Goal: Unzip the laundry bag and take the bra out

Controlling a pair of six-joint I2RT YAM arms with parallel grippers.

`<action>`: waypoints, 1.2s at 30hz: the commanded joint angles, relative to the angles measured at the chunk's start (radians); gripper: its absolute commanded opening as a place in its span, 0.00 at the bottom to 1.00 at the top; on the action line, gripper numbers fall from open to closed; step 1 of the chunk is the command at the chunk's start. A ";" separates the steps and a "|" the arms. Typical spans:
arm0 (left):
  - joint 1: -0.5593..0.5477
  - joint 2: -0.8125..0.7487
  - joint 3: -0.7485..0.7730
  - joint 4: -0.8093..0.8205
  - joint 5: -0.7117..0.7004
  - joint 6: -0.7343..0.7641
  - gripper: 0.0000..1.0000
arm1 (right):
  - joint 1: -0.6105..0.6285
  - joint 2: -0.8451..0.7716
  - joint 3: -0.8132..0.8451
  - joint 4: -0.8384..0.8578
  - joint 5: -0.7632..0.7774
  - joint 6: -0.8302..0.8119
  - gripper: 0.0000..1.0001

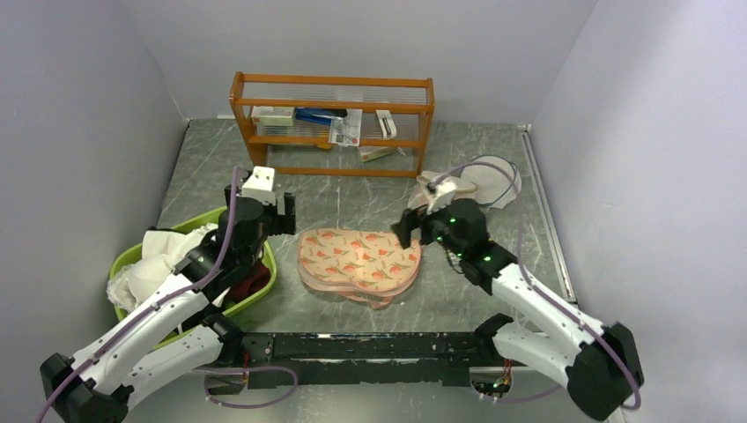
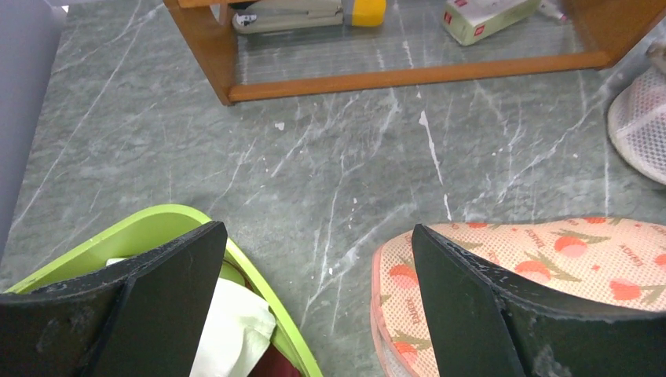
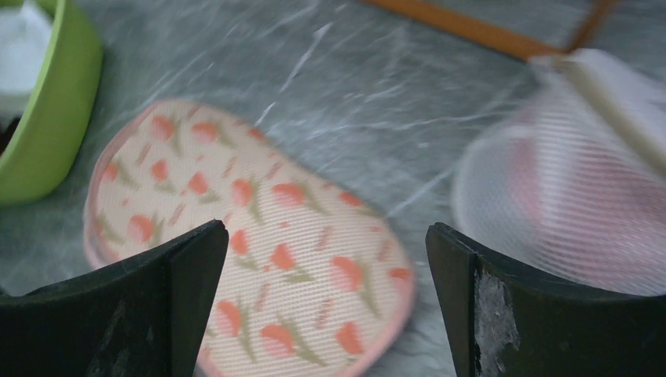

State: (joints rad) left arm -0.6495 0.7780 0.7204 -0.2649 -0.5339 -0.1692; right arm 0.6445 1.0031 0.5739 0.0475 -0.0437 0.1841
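The peach-pink laundry bag (image 1: 359,264) with its orange flower print lies flat in the middle of the table. My left gripper (image 1: 284,214) hovers open just off its left end, above the gap between the bag (image 2: 550,259) and the basket; nothing sits between the left gripper's (image 2: 316,229) fingers. My right gripper (image 1: 408,227) hangs open over the bag's right lobe (image 3: 259,220), and the right gripper (image 3: 326,229) holds nothing; that view is blurred. The bra is out of view.
A green basket (image 1: 132,256) with white cloth (image 1: 163,251) and a dark maroon garment (image 1: 253,280) stands at the left. A wooden shelf (image 1: 333,123) with small items lines the back. A white mesh bag (image 1: 493,181) lies behind the right gripper.
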 commanded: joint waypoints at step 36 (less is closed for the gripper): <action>0.031 -0.022 0.912 -0.378 0.253 -0.085 1.00 | -0.351 -0.297 0.907 -0.747 0.195 0.099 1.00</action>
State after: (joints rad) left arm -0.6243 0.7795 1.6215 -0.5987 -0.3012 -0.2512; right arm 0.2985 0.6910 1.4624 -0.6392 0.1204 0.2733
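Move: The laundry bag lies flat on the table between the hands: about 22 cm right, 4 cm back and 23 cm below the left hand; some 10 cm left, 3 cm back and 15 cm below the right one. From the right hand, the mesh bag stands roughly 11 cm ahead and 10 cm right, the marker pack 2 cm ahead and 16 cm right. The green basket sits about 16 cm left and 8 cm back of the left hand. The laundry bag is left lying as both empty, open hands withdraw from it. The right swings quickly right, then climbs some 33 cm while drifting farther right and a little back, turning clockwise as its fingers tip up. The left, after barely moving, rises about 31 cm and draws back, its fingers also tipping up and the wrist rolling left side down. ##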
